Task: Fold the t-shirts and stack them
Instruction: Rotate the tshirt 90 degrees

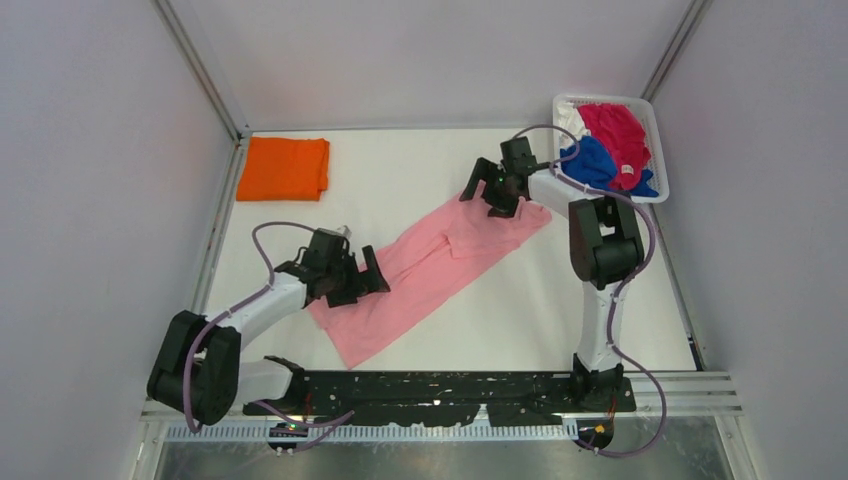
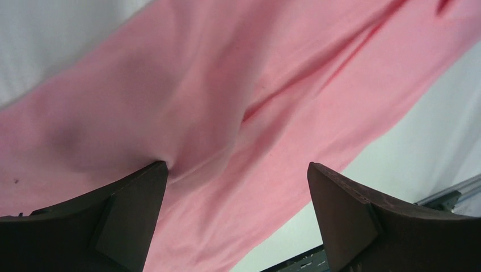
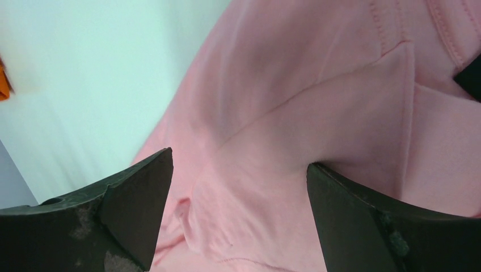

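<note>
A light pink t-shirt lies stretched diagonally across the table, from near left to far right. My left gripper is open over its lower left part; the cloth fills the left wrist view and one finger presses into it. My right gripper is open over the shirt's far right end, near the collar and sleeve seams. A folded orange shirt lies at the far left. Royal blue, magenta-red and white shirts lie bunched in the basket.
A white mesh basket stands at the far right by the wall. White walls with metal posts close in the table on three sides. The black base rail runs along the near edge.
</note>
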`<state>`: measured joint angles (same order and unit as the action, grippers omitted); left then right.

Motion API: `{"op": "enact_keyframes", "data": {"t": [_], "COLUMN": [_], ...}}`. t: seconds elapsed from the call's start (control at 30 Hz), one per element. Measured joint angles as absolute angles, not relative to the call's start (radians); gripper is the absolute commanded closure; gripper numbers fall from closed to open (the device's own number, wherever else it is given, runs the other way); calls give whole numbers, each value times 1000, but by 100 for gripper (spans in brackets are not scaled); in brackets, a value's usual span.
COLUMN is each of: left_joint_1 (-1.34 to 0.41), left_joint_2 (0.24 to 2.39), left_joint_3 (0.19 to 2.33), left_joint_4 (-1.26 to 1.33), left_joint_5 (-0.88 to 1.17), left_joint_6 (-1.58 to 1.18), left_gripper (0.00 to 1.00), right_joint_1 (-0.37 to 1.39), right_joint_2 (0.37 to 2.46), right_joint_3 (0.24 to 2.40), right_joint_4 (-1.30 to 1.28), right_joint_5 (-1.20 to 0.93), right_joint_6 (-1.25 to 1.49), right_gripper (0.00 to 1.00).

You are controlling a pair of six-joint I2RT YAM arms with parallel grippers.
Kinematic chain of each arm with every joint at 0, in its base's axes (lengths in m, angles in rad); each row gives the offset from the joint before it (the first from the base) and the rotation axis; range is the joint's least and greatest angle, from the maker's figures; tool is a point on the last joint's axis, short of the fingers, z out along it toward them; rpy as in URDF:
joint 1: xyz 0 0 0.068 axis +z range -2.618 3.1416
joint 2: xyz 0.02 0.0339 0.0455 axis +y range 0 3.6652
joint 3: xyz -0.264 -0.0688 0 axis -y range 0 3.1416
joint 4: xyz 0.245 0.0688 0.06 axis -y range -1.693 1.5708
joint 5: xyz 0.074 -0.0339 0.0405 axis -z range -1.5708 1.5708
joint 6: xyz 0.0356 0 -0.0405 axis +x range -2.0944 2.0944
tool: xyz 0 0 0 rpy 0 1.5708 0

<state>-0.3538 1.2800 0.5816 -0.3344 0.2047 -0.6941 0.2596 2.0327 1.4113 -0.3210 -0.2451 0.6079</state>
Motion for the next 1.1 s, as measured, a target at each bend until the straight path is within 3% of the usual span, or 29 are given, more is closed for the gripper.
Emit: {"op": "enact_keyframes", "data": {"t": [0.53,0.9,1.1], "left_joint_1": [-774,-945,-929], "left_joint_2": [1400,1349,1145], "left_joint_3": [595,693,683], "left_joint_4": [-23,-181,-346], "left_joint_5": [174,110,-43], "left_joint_6": [-1022,-1015,-956], "left_gripper": [0,0,0], "right_joint_1": [277,305,333], "right_joint_2": [2643,2694,2362], "right_joint_3": [2394,2421,2051], "right_joint_4": [-490,-285,-364], "right_joint_5": [-289,-332,-270], "right_joint_6": [677,692,471], "right_gripper": [5,5,4]}}
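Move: Both open hands already rest on the pink t-shirt, which lies slantwise from near left to far right. Its middle is some 15 cm to the left hand's right and 3 cm ahead, and about 20 cm back and 17 cm left of the right hand, barely below either. The folded orange t-shirt lies roughly 31 cm ahead of the left hand and 25 cm to its left; the laundry basket is about 36 cm right of the right hand and 12 cm ahead. With open fingertips still on the cloth, the two hands drag the t-shirt round counter-clockwise: the left sweeps the near end about 16 cm right and 7 cm back, turning some 15 degrees clockwise, while the right pushes the far end about 18 cm forward and 10 cm left. Both then lift off, the left easing back leftward and the right drawing back about 7 cm. ##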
